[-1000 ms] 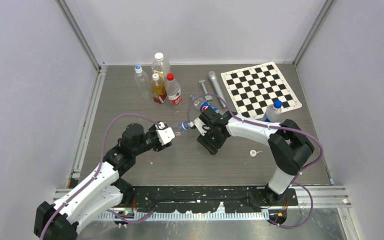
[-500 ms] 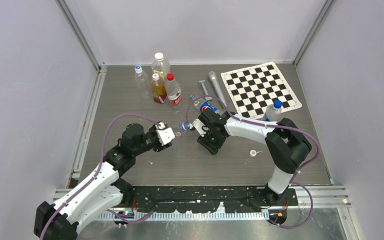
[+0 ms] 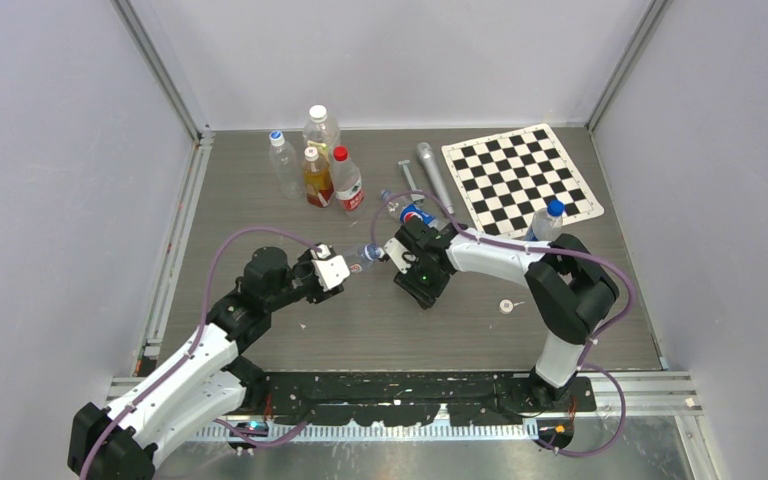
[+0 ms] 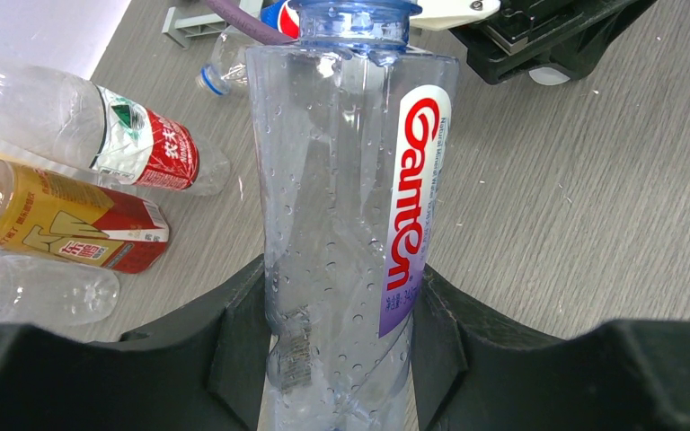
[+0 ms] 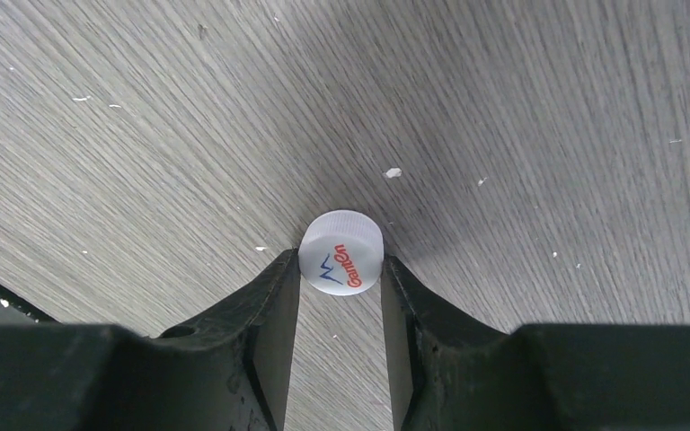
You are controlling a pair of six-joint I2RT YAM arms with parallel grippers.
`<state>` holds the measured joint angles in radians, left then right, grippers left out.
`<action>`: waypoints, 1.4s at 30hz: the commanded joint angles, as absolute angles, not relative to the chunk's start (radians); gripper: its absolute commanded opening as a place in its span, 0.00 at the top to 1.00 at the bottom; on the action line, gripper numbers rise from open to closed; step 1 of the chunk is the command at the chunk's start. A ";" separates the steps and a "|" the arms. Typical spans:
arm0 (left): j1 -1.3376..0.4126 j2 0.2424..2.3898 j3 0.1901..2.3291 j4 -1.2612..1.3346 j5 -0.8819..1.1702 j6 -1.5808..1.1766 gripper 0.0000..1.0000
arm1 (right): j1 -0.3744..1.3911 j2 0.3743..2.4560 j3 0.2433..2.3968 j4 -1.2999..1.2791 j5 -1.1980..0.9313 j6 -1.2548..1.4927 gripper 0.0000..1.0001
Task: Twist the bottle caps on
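Observation:
My left gripper (image 4: pixel 341 332) is shut on a clear Ganten bottle (image 4: pixel 350 206), holding it by its lower body with the open blue-tinted neck pointing away. In the top view that bottle (image 3: pixel 360 253) lies tilted toward the right arm. My right gripper (image 5: pixel 341 269) points down at the table, its fingertips touching both sides of a white Ganten cap (image 5: pixel 341 253) that rests on the wood. A small white roll with a short tail lies near the right arm's elbow. A Pepsi-labelled bottle (image 3: pixel 415 213) lies on its side behind the right gripper (image 3: pixel 422 285).
Upright at the back left stand a clear bottle (image 3: pixel 283 163), a larger clear bottle (image 3: pixel 320 128), an amber-liquid bottle (image 3: pixel 317 177) and a red-capped bottle (image 3: pixel 347 180). A blue-capped bottle (image 3: pixel 546 222) stands by the checkerboard (image 3: pixel 520 175). A silver cylinder (image 3: pixel 432 170) lies at the back.
The right gripper's jaws have narrowed onto the white cap on the table. The left gripper and its bottle have stayed put.

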<state>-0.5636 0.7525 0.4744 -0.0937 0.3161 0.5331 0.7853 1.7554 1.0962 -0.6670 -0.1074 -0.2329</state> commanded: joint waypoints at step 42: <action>-0.568 0.839 0.596 0.045 0.640 0.395 1.00 | 0.706 1.314 1.384 -0.621 -0.584 -0.037 0.64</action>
<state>-0.5636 0.8379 0.5533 -0.0311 0.5861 0.4179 0.7124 1.3094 1.3483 -0.6807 -0.5617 -0.0509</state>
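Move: The right gripper is down at the table with the white cap already between its fingertips. The mouth of the Ganten bottle held by the left gripper is about 9 cm to its left, 2 cm ahead and 20 cm above. From the left hand that white cap lies some 16 cm to the right, 1 cm back and 14 cm below. From the right hand, the lying Pepsi bottle is about 18 cm ahead and 1 cm left, and the red-capped bottle 21 cm ahead and 15 cm left. Keep the right fingers pinched on the white cap and lift it quickly about 25 cm, drifting left, while swinging the fingers some 45 degrees from straight down to point left and down at the bottle's mouth, then ease in. Meanwhile keep the left grip on the Ganten bottle and bring it right, up and slightly back, turning it a little clockwise to meet the cap. ##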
